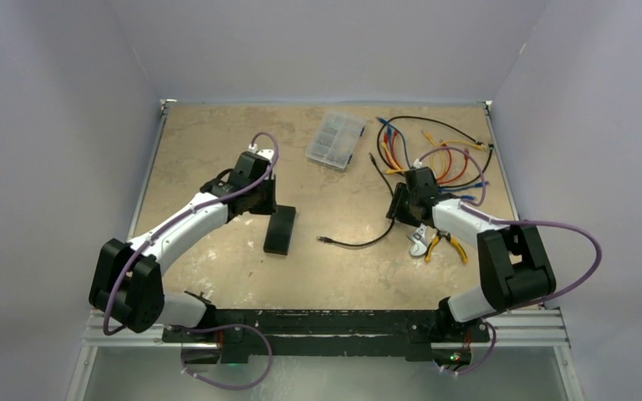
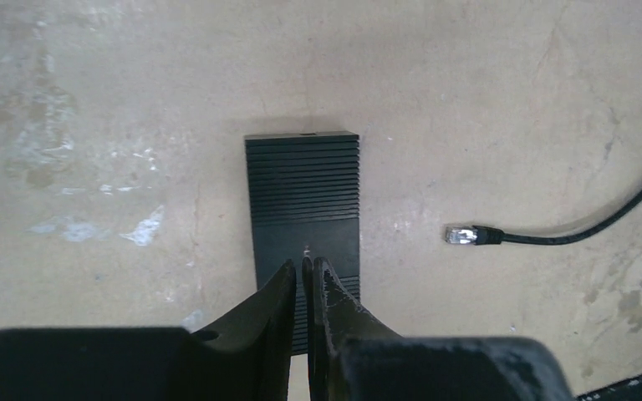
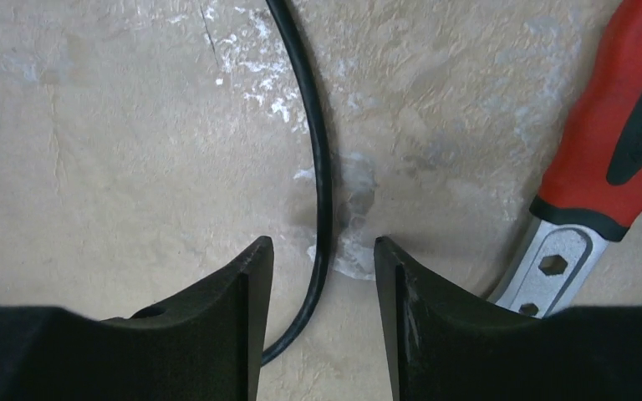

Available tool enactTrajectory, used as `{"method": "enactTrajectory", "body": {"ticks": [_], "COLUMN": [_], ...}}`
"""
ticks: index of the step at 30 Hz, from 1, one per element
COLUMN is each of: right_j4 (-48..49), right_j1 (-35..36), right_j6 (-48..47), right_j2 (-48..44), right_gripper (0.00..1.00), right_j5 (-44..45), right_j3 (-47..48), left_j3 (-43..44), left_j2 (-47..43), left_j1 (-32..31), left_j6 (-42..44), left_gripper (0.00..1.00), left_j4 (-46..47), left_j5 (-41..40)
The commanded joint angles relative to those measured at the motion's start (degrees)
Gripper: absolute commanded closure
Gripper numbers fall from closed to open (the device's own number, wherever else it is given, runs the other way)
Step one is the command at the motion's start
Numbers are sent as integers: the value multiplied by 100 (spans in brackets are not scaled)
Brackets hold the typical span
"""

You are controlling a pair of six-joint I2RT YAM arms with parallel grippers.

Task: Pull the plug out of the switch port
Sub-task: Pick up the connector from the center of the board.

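The switch (image 1: 280, 230) is a flat black ribbed box lying on the table (image 1: 217, 142). My left gripper (image 1: 261, 203) is just above its near end, jaws shut with nothing between them. From the left wrist, the fingertips (image 2: 305, 263) overlap the switch (image 2: 305, 192). The plug (image 2: 461, 236) lies loose on the table to the switch's right, out of any port, on a black cable (image 1: 368, 242). My right gripper (image 1: 401, 209) is open and straddles that cable (image 3: 318, 167) further along. The cable passes between the fingers (image 3: 323, 246) without being pinched.
A clear compartment case (image 1: 335, 139) sits at the back. A tangle of coloured cables (image 1: 435, 150) lies at the back right. A wrench (image 1: 419, 240) and yellow-handled pliers (image 1: 447, 244) lie by the right arm. A red-handled tool (image 3: 627, 125) is close to the right finger.
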Motion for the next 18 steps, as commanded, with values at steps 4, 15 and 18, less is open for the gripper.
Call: {"method": "enactTrajectory", "body": {"ticks": [4, 15, 18], "right_j4": [250, 244, 220], "right_j1": [-72, -80, -77], "right_j6": [99, -68, -121], "right_j2": [268, 266, 162], "right_gripper": [62, 100, 100], "right_j5": [-24, -156, -221], "right_j3": [-116, 155, 248], "left_j3": [398, 715, 711], "left_j2": [-203, -186, -213], "left_j1": [33, 33, 33], "left_j6": [475, 878, 911], "left_gripper": [91, 66, 55], "left_j4": [-552, -979, -963], "left_j5": [-780, -1396, -1388]}}
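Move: The black cable runs fore and aft between the right hand's open fingers; the stretch to be pinched lies about 1 cm ahead, level sideways and about 1 cm down. The red-handled wrench's middle is some 8 cm to the right, level fore and aft; the pliers are about 13 cm right and 7 cm back. From the left hand that cable stretch lies roughly 32 cm right, level fore and aft and 9 cm down. Right hand pinches the black cable after 1.5 cm forward; left hand opens, going 4 cm left, slightly up. ##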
